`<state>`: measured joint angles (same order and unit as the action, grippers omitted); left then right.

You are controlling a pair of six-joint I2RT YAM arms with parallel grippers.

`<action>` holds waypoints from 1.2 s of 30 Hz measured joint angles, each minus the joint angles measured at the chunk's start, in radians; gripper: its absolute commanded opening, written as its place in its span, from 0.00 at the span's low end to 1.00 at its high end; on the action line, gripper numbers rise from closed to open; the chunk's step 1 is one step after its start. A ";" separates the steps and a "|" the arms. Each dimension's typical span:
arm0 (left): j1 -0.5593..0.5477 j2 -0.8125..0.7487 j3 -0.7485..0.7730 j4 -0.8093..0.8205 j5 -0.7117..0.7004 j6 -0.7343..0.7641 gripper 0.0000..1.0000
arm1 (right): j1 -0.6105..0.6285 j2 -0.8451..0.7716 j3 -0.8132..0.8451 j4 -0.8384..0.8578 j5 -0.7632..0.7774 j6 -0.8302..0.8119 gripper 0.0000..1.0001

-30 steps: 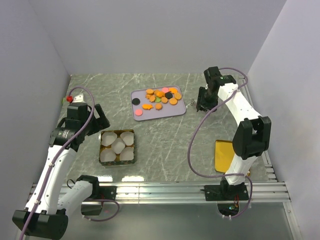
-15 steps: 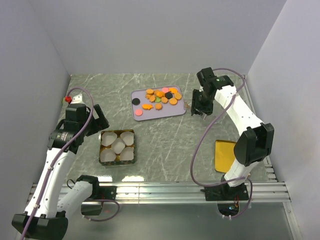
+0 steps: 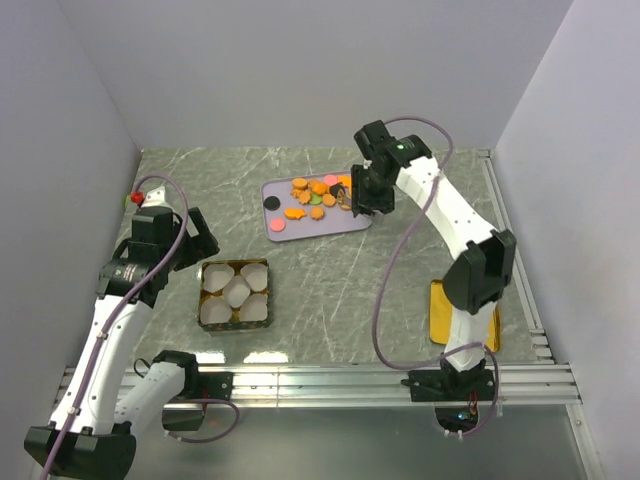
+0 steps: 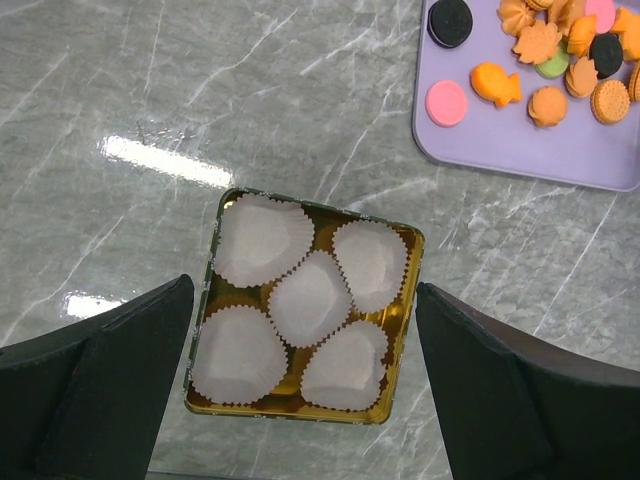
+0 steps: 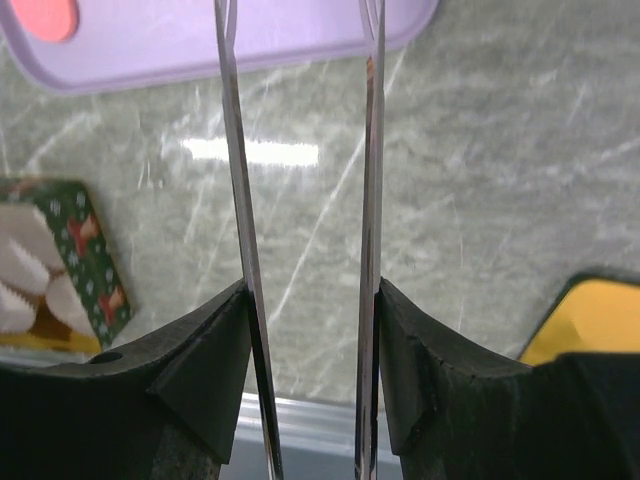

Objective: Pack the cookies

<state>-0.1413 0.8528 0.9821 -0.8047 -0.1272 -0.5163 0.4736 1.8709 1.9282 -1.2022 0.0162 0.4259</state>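
The cookies point(image 3: 322, 194) lie in a loose heap on a purple tray point(image 3: 345, 222) at the back middle: mostly orange, with black, pink and green ones point(image 4: 545, 45). My right gripper point(image 3: 358, 200) hovers over the tray's right end, shut on metal tongs point(image 5: 232, 150) whose two blades run forward between its pads point(image 5: 312, 300). A gold tin point(image 3: 204, 268) with several white paper cups sits at front left. My left gripper point(image 3: 200, 235) hangs above it, open wide and empty point(image 4: 305, 290).
A yellow lid point(image 3: 447, 310) lies at the right by the right arm's base, also in the right wrist view point(image 5: 590, 315). A small red object point(image 3: 139, 197) sits at the far left. Grey walls close in on both sides.
My right arm has swung left with the tongs, from beside the tray's right edge to over its right end. The left arm has barely moved.
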 measured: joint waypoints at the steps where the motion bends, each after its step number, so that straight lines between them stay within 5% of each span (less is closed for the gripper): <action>1: 0.000 0.002 -0.001 0.003 0.000 0.000 0.99 | 0.000 0.033 0.031 -0.005 0.008 0.000 0.57; 30: 0.000 0.035 -0.039 0.068 -0.002 -0.001 0.99 | 0.023 0.345 0.252 -0.072 0.097 -0.029 0.56; 36: 0.000 0.035 -0.042 0.069 -0.002 -0.001 1.00 | 0.023 0.357 0.255 -0.079 0.099 -0.034 0.49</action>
<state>-0.1410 0.8875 0.9401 -0.7361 -0.1291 -0.5175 0.4961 2.2284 2.1834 -1.2816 0.1150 0.3920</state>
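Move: The round orange cookie near the tray's right edge lies about 6 cm ahead of the right hand, 2 cm to its left and 18 cm below. A black cookie lies some 2 cm left of it and 2 cm farther out; a second orange cookie is 2 cm beyond it and 2 cm to its right; another orange one sits 6 cm left of it and 2 cm nearer. From the left hand it is about 15 cm ahead, 28 cm right and 20 cm down. Down and somewhat forward, the right hand sinks nearly 8 cm while reaching about 4 cm out, quick at first and then easing. It keeps hold of the metal tongs and tilts about 10 degrees so that they point straighter down, bringing their ends over the round orange cookie; only at the very last do the fingers begin to squeeze the tongs. ##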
